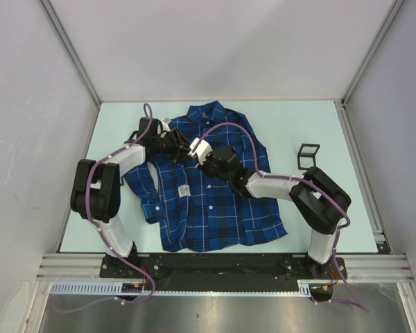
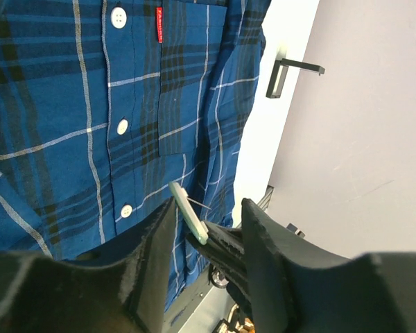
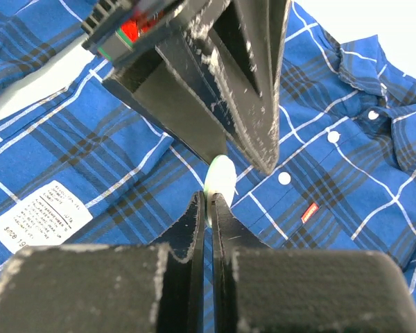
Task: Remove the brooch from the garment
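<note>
The garment [image 1: 215,208], a dark blue plaid shirt with white buttons, lies flat on the pale table [image 1: 319,208]. The brooch [image 3: 220,175] is a small pale green disc. My right gripper [image 3: 209,201] is shut on its lower edge and holds it well above the cloth. In the left wrist view the brooch [image 2: 189,211] shows edge-on, its thin pin standing bare off its back. My left gripper [image 2: 206,223] is open, its two fingers straddling the brooch and the right gripper's fingertips [image 2: 225,246]. Both grippers meet over the shirt's chest, left gripper [image 1: 186,146] against right gripper [image 1: 197,152].
A small black open frame [image 1: 308,154] stands on the table right of the shirt. A white printed tag [image 3: 38,218] and a small red label [image 3: 309,211] sit on the shirt. Grey enclosure walls surround the table on three sides.
</note>
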Robot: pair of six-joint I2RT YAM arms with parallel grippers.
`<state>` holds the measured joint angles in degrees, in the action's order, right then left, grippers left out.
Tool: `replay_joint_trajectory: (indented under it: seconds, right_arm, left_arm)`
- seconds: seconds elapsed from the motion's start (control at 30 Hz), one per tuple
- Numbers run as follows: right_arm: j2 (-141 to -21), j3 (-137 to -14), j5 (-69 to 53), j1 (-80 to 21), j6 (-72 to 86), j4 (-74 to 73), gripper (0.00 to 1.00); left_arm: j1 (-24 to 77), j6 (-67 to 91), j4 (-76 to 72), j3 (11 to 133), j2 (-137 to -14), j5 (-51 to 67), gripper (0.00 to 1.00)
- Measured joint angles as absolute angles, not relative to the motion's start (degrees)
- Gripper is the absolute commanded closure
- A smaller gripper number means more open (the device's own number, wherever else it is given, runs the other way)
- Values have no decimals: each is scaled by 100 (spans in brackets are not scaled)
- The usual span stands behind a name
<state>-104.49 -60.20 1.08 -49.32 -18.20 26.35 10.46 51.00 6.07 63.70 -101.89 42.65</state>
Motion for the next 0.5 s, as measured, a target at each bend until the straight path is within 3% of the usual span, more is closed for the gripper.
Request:
replay_joint_trajectory:
  seconds: [0.3, 0.4, 0.43, 0.5]
  right_arm:
    - [-10451, -6020, 377, -5019, -2008, 2735, 100]
    - [-10451, -6020, 436, -5030, -2051, 2777, 99]
    - [-10455, -6018, 456, -5043, -2071, 2775, 95]
    - [-10471, -6005, 532, -5087, -2112, 2773, 79]
  left_arm:
    - [1079, 5076, 631, 6370, -10200, 4217, 77]
    - [1083, 5052, 628, 6370, -10202, 4224, 92]
    - [1087, 5048, 613, 6370, -10200, 4237, 100]
    - [1109, 5026, 589, 6372, -10200, 4246, 100]
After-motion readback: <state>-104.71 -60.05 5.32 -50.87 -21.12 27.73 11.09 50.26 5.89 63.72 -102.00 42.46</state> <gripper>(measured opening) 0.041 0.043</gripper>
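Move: The brooch is held edge-on in the right fingertips, its middle about 1 cm ahead and 1 cm left of the right hand. It sits between the half-open left fingers, about 1 cm right and 1 cm below the left hand. From the left hand, the shirt's white label lies roughly 9 cm back, 3 cm left, and a white shirt button some 8 cm back, 5 cm right, both perhaps 6 cm lower. Staying in place, the left fingers close from about half open and pinch the brooch the right still holds. ##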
